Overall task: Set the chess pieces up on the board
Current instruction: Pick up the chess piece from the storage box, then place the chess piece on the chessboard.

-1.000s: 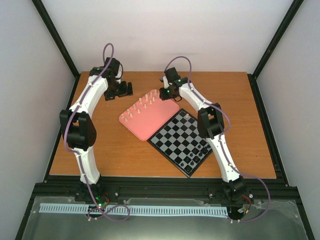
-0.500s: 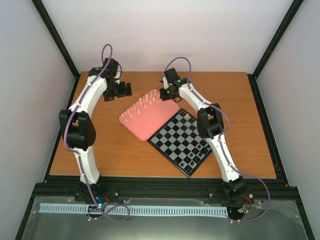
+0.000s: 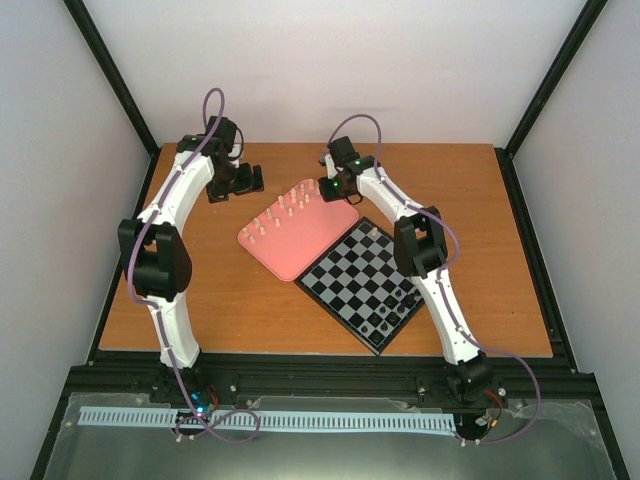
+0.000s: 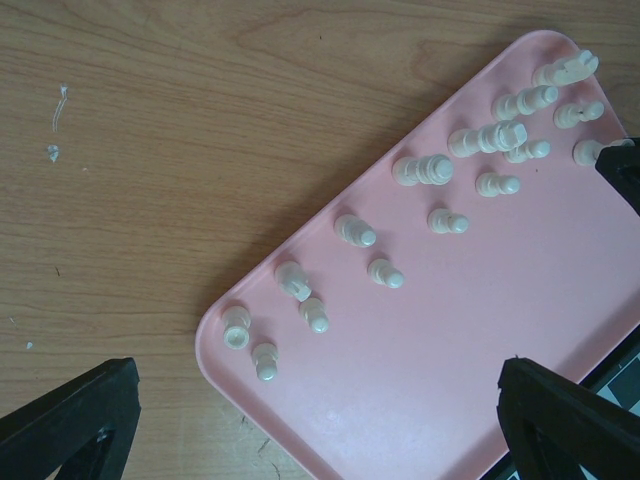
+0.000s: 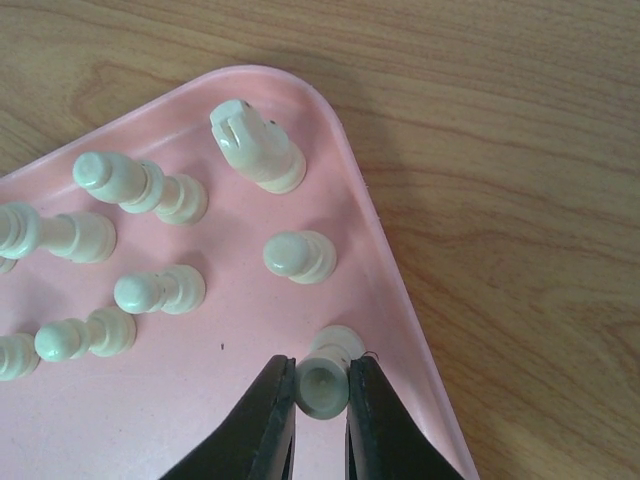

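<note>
In the right wrist view my right gripper point(image 5: 322, 392) is shut on a cream chess piece point(image 5: 325, 372) with a round hollow top, standing at the corner of the pink tray point(image 5: 200, 400). A knight point(image 5: 252, 146), a pawn point(image 5: 297, 256) and several other cream chess pieces stand upright on that tray. In the top view the right gripper point(image 3: 326, 188) is low over the tray's far corner. My left gripper point(image 3: 250, 180) hovers wide open over the tray's left corner point(image 4: 300, 440), with nothing between its fingers. The board point(image 3: 350, 285) lies beside the tray point(image 3: 300, 240).
Small black pieces point(image 3: 395, 310) stand along the board's near right edge. One light piece point(image 3: 374, 232) stands at the board's far corner. The wooden table point(image 3: 470, 220) ends in black frame rails. A corner of the board point(image 4: 620, 365) shows in the left wrist view.
The right gripper's jaws have closed on the cream piece at the tray's corner. The left gripper has shifted slightly and stays open.
</note>
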Robot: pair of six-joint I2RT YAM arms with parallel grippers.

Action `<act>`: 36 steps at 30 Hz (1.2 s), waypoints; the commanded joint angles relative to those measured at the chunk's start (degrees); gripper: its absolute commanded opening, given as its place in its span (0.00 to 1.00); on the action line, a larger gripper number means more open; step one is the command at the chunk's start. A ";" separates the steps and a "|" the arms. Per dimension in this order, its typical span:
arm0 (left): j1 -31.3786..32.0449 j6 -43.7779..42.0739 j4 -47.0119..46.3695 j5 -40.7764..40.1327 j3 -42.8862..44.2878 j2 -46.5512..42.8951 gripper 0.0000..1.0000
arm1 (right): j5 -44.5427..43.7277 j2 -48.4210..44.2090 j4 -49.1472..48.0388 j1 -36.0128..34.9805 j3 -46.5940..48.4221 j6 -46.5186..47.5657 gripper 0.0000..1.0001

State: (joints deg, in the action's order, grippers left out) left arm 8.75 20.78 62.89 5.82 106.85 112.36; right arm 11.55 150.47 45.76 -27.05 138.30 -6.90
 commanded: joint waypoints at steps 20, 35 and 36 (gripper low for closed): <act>-0.40 0.77 -0.59 0.96 1.12 -0.97 1.00 | -3.64 -37.14 -1.64 3.50 -42.39 1.57 0.05; -0.40 0.52 -0.75 -0.29 0.26 -1.84 1.00 | -5.27 -34.93 -2.07 3.49 -46.58 2.48 0.05; -0.38 0.45 -0.69 -0.30 0.32 -1.69 1.00 | -5.27 -34.64 -2.12 3.49 -46.63 2.50 0.05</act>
State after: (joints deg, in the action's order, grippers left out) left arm 8.73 20.82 62.78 6.00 106.85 112.36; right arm 7.16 114.54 44.51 -23.29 92.49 -5.30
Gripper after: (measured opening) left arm 0.999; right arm 0.128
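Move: Just behind and right of the tray's far corner, the right hand already grips a white pawn. The board square next to the placed pawn lies about 13 cm back, 11 cm right and 3 cm below; the placed pawn is some 11 cm back and 13 cm right, the board's far corner about 6 cm back and 11 cm right. A tray pawn stands 2 cm ahead, 2 cm left. From the left hand that square is roughly 3 cm back, 29 cm right, 15 cm lower. Lifting the gripped chess piece straight off the pink tray, the right hand climbs to nearly 11 cm, then arcs back and to its right, about 12 and 11 cm in all. It sinks over the board's far corner to some 5 cm above its starting height, tilting about 10 degrees towards straight down while the closed fingers keep their pinch. ##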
